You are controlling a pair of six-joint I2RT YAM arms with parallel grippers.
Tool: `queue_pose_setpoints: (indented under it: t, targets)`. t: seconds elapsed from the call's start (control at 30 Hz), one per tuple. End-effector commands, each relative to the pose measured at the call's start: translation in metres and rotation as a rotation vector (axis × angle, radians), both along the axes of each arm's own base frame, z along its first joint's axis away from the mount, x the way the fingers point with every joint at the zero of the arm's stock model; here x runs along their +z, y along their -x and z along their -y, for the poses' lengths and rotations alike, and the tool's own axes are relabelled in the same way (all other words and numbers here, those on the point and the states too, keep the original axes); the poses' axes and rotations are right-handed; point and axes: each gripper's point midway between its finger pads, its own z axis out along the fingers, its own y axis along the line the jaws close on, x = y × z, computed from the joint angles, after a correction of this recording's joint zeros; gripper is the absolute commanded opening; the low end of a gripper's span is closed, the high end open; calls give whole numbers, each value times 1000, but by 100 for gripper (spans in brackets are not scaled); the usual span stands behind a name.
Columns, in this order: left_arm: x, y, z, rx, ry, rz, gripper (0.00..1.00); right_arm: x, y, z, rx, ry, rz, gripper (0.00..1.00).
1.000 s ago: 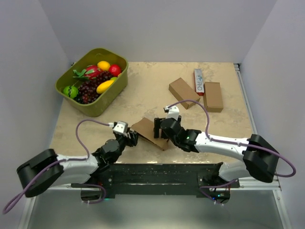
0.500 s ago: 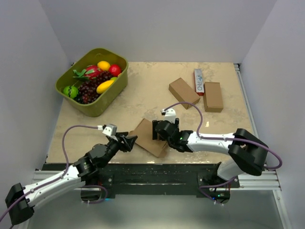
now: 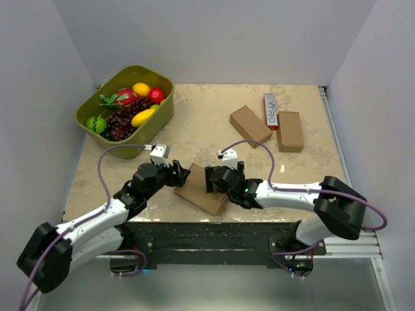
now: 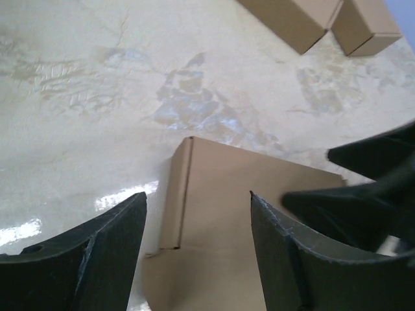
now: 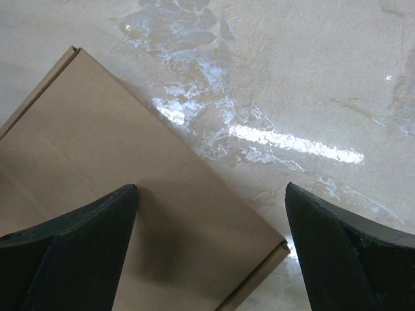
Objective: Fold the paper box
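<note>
The paper box (image 3: 202, 191) lies flat on the table near the front edge, a plain brown cardboard panel with a narrow side flap on its left. My left gripper (image 3: 177, 175) hovers at the box's left end, jaws open. In the left wrist view the box (image 4: 227, 214) and its flap crease show between the fingers (image 4: 104, 259), with nothing gripped. My right gripper (image 3: 211, 179) stands over the box's right part, wide open. In the right wrist view the box (image 5: 130, 149) and its near-right corner lie below the spread fingertips (image 5: 97, 233).
A green tub (image 3: 148, 138) of toy fruit stands at the back left. Two plain brown boxes (image 3: 249, 125) (image 3: 290, 131) and a white-and-red carton (image 3: 270, 110) lie at the back right. The black mounting rail (image 3: 214, 233) runs along the near edge.
My left gripper has turned somewhat at the box's left end and opened a little. The right gripper's jaws have spread wider. The box now lies flatter.
</note>
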Motion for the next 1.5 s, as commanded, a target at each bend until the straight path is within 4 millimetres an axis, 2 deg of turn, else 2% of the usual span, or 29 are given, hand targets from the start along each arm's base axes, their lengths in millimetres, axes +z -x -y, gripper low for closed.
queue_pose_setpoints:
  t: [0.0, 0.13, 0.17, 0.2, 0.27, 0.3, 0.33, 0.4, 0.47, 0.5, 0.67, 0.7, 0.77, 0.8, 0.93, 1.07, 1.23, 1.4, 1.47]
  targets:
    - [10, -6, 28, -191, 90, -10, 71, 28, 7, 15, -14, -17, 16, 99]
    - [8, -9, 34, -229, 114, -40, 79, 36, 20, 26, -44, -128, -70, 99]
    - [7, -9, 32, -228, 117, -45, 81, 33, 28, 24, -20, -165, -120, 99]
    - [7, -9, 32, -225, 121, -49, 82, 30, 28, 34, -41, -196, -140, 99]
    - [5, -10, 28, -211, 130, -60, 85, 26, 33, 37, -58, -273, -181, 99]
    - [5, -9, 28, -215, 138, -63, 86, 15, 39, 43, -58, -290, -220, 99]
    - [5, -8, 27, -211, 149, -72, 87, 18, 40, 43, -65, -327, -225, 99]
    - [3, -8, 23, -200, 159, -86, 88, 9, 45, 49, -77, -335, -250, 99]
    - [2, -8, 20, -192, 164, -94, 89, 10, 45, 46, -68, -377, -250, 99]
    - [2, -8, 19, -189, 165, -96, 89, 4, 46, 47, -74, -387, -260, 99]
    - [5, -8, 13, -175, 182, -105, 90, 5, 46, 33, -66, -502, -278, 98]
    - [6, -7, 12, -174, 185, -107, 90, -1, 48, 35, -76, -504, -286, 97]
    - [8, -7, 11, -167, 197, -111, 90, 0, 46, 34, -83, -552, -283, 93]
    - [10, -6, 10, -168, 202, -111, 91, -7, 48, 38, -92, -555, -291, 90]
    - [12, -3, 9, -168, 223, -127, 91, -8, 47, 39, -96, -629, -293, 71]
    - [11, 1, 7, -165, 239, -144, 91, -15, 49, 36, -83, -666, -318, 61]
    - [14, 1, 3, -153, 254, -142, 92, -30, 51, 32, -78, -672, -362, 58]
    - [9, 2, 1, -146, 245, -163, 92, -41, 52, 36, -105, -678, -386, 40]
    - [7, 1, -2, -133, 238, -168, 92, -41, 50, 40, -120, -675, -382, 36]
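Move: The right hand hangs wide open over the lid of the paper box. The box's right end is about 6 cm back from the hand, straight behind it and some 4 cm lower, with the box's middle about 5 cm back and 7 cm to the left. A small brown box stands some 16 cm ahead and 9 cm to the right. From the left hand, the paper box's left end lies almost straight below, about 9 cm down and 1 cm back. Fingertips of the right hand come to the lid's edge at the paper box's right end, closing from wide open to under half around the end panel. To get there the hand climbs nearly 5 cm off the lid, swings back and right, then drops about 7 cm, rolling its left side up some 40 degrees and tipping down. The left hand dips about 3.5 cm over the left end, then eases back up, opening wider. ##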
